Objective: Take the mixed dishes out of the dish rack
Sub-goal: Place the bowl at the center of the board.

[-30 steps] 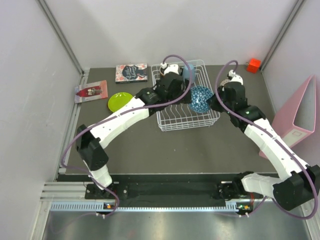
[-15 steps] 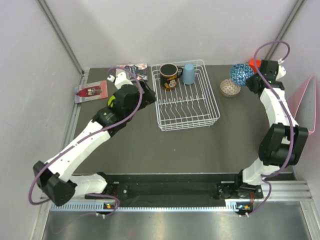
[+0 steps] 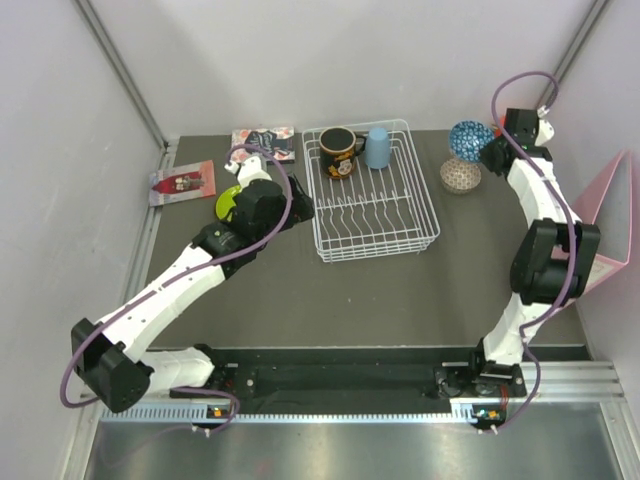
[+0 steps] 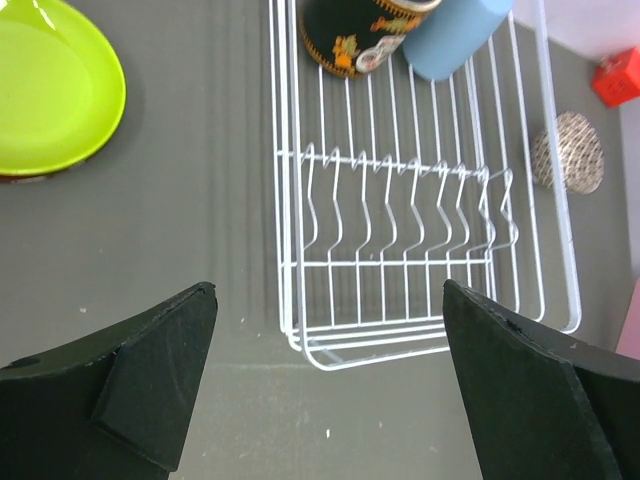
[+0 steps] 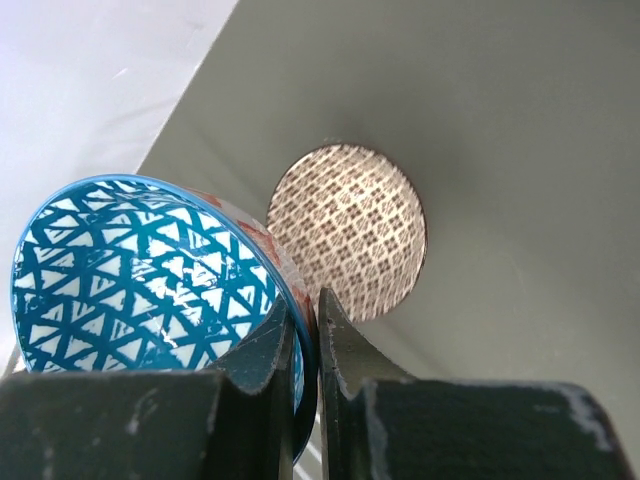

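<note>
The white wire dish rack [image 3: 375,215] [image 4: 290,220] holds a black cartoon mug [image 3: 338,152] [image 4: 350,35] and a pale blue cup [image 3: 377,147] [image 4: 455,40] at its far end. My right gripper [image 3: 490,152] [image 5: 310,300] is shut on the rim of the blue-patterned bowl [image 3: 468,140] [image 5: 140,270], held in the air just above the beige patterned bowl [image 3: 460,176] [image 5: 355,230] at the back right. My left gripper [image 3: 300,207] [image 4: 328,290] hangs open and empty over the table by the rack's near left corner. The lime-green plate [image 3: 227,203] [image 4: 50,90] lies left of the rack, partly under my left arm.
Two printed cards [image 3: 263,143] [image 3: 183,181] lie at the back left. A pink binder [image 3: 600,230] leans at the right wall. A small orange-red block [image 4: 618,75] sits in the back right corner.
My right arm carried the blue bowl from over the rack to the back right, above the beige bowl. My left arm drew back from the rack to its left side.
</note>
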You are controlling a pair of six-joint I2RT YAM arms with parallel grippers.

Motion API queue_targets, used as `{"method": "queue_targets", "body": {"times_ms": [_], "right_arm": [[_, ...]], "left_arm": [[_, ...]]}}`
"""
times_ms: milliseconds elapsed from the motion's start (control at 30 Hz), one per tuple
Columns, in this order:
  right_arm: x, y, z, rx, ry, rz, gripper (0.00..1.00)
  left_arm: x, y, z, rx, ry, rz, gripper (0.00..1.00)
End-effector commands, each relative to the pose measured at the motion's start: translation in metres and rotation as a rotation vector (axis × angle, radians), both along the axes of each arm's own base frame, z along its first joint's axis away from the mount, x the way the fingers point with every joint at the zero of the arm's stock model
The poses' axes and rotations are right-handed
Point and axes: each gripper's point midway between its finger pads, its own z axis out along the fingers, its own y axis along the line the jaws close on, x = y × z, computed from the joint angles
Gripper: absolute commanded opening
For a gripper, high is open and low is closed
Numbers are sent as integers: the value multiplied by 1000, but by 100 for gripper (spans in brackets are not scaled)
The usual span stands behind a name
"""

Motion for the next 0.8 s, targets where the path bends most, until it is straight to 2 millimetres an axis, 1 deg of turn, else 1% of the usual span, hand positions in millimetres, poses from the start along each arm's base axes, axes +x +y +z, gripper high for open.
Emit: {"method": "queue_targets", "body": {"times_ms": [0,33,67,100,200,233,267,333,367,467,633,767], "right_arm": [[32,-11,24,-50,-64,-16,0],[34,-13,21,-62,-51,-16,0],[39,-14,27,-69,-61,-18,0],[41,-14,14,-74,-27,-14,0],[45,-15,0,-96,8,-9,0],[45,-16,-5,-99,18,-11,0],[44,-15,-14,-96,34,-8,0],[45,-14,-22,-99,40,-4,0],[43,-14,-32,-99,57,-2,0],[42,-12,-46,-107,85,9,0],[41,-10,-62,-117,119,28,0],[38,-7,-81,-113,157,39,0]], "left_arm": [[-3,-4,-4,-28,-4,-22,99],[-4,-4,-4,-28,-3,-24,99],[-5,-3,-4,-30,-5,-27,99],[-7,-2,-4,-33,-5,-28,99],[-9,-1,-8,-25,3,-32,99],[-9,-1,-9,-22,6,-32,99],[-10,-1,-11,-17,10,-33,99],[-10,-1,-17,-7,23,-36,99],[-10,-2,-19,-6,28,-40,99],[-9,-4,-26,5,45,-45,99],[-9,-7,-34,9,66,-55,99],[-10,-8,-40,10,82,-57,99]]}}
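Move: The right hand grips the patterned blue bowl by its rim, and the speckled bowl it is being brought to stands on the table about 5 cm ahead, 2 cm to the left and some 15 cm below. The orange block sits roughly 13 cm beyond the speckled bowl and 15 cm to its right. The dish rack's middle is about 28 cm left of the right hand and 2 cm ahead. From the left hand, the speckled bowl lies some 21 cm ahead, 42 cm right and 22 cm below. Mostly downward, the right hand brings the blue bowl towards the speckled one, sinking about 8 cm; it also eases some 3 cm forward early on, then drops nearly straight. Its fingers keep their pinch on the rim while the wrist tips about 10 degrees farther down. The left hand, open and empty, sinks about 3 cm beside the rack. ##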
